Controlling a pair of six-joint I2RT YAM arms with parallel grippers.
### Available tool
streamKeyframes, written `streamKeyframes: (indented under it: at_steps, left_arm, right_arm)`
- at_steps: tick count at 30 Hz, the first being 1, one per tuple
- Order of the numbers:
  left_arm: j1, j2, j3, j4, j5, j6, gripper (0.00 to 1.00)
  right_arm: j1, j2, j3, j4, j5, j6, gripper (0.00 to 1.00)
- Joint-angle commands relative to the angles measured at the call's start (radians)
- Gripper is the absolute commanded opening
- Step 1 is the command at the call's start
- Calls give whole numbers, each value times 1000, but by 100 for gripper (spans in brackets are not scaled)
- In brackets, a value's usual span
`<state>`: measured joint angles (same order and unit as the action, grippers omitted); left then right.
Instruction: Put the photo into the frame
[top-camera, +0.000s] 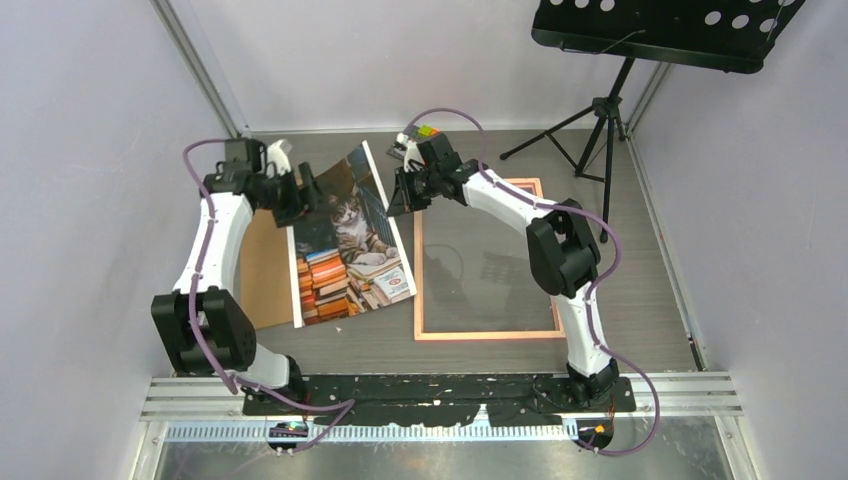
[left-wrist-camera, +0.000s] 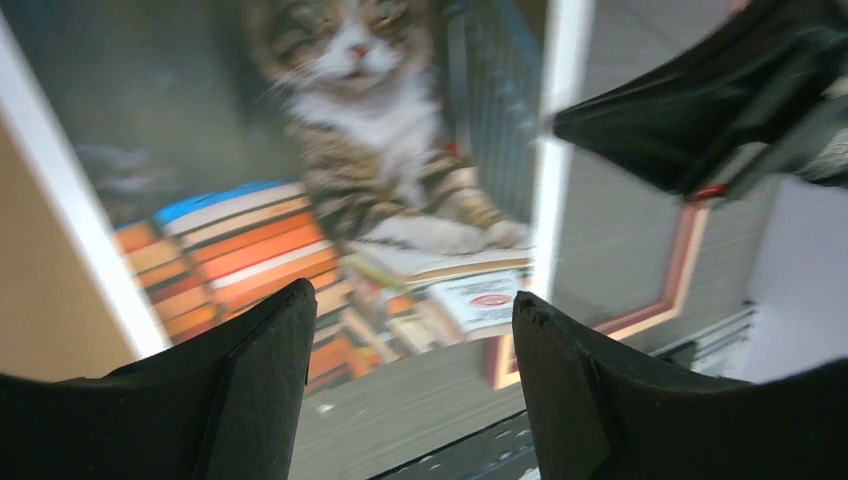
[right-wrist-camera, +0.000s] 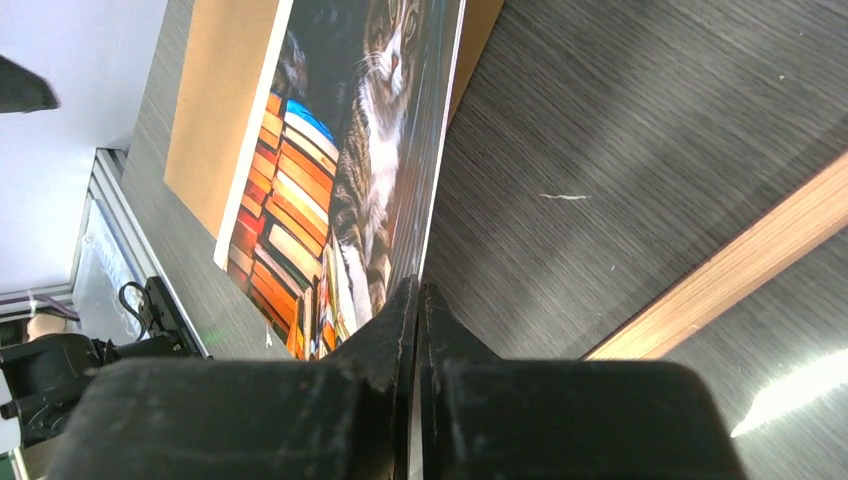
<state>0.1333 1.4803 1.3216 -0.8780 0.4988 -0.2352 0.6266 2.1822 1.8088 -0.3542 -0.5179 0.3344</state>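
The photo (top-camera: 345, 245), a cat on stacked books with a white border, lies left of centre with its far right side raised off the table. My right gripper (top-camera: 400, 190) is shut on that raised edge; in the right wrist view the photo (right-wrist-camera: 340, 170) runs edge-on down into the closed jaws (right-wrist-camera: 418, 290). My left gripper (top-camera: 300, 195) hovers open over the photo's far left part, with nothing between its fingers (left-wrist-camera: 415, 305). The pink frame (top-camera: 487, 335) lies flat to the right of the photo.
A brown backing board (top-camera: 262, 270) lies under the photo's left side. A black music stand (top-camera: 660, 30) on a tripod (top-camera: 600, 130) stands at the back right. White walls close in the left, back and right sides.
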Motion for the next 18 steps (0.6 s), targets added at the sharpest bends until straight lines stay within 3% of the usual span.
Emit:
streamKeyframes:
  at_steps: [1, 7, 18]
  left_arm:
    - [-151, 25, 121, 160, -21, -312, 70]
    - [-290, 181, 258, 234, -39, -558, 68]
    - [-345, 291, 328, 243, -89, -630, 66]
  right_arm:
    - [27, -104, -4, -23, 92, -22, 6]
    - [59, -158, -44, -23, 190, -27, 6]
    - [73, -251, -143, 5, 275, -5, 6]
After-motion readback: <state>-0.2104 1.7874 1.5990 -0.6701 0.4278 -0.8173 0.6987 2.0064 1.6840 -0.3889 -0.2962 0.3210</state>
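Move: The photo's right edge, some 8 cm beyond the right gripper's pinch, lies from the open left hand about 15 cm to the right, 10 ahead and 6 below. The pinching right gripper is roughly 17 cm right of the left hand, 2 ahead and 6 lower; the photo's middle is 8 right, 1 back and 12 below. For the right hand, which holds the edge, the frame's middle is about 24 cm right, 6 back and 10 down. The photo's raised right edge stays pinched in the shut right gripper, which eases back and up by about 2.5 cm each. Over the photo the left hand sweeps some 15 cm right and 8 forward towards that edge, arching up, then sinking late; it rolls roughly 15 degrees, left side down, fingers open and straddling the white border just beyond the right gripper, not yet closing. ##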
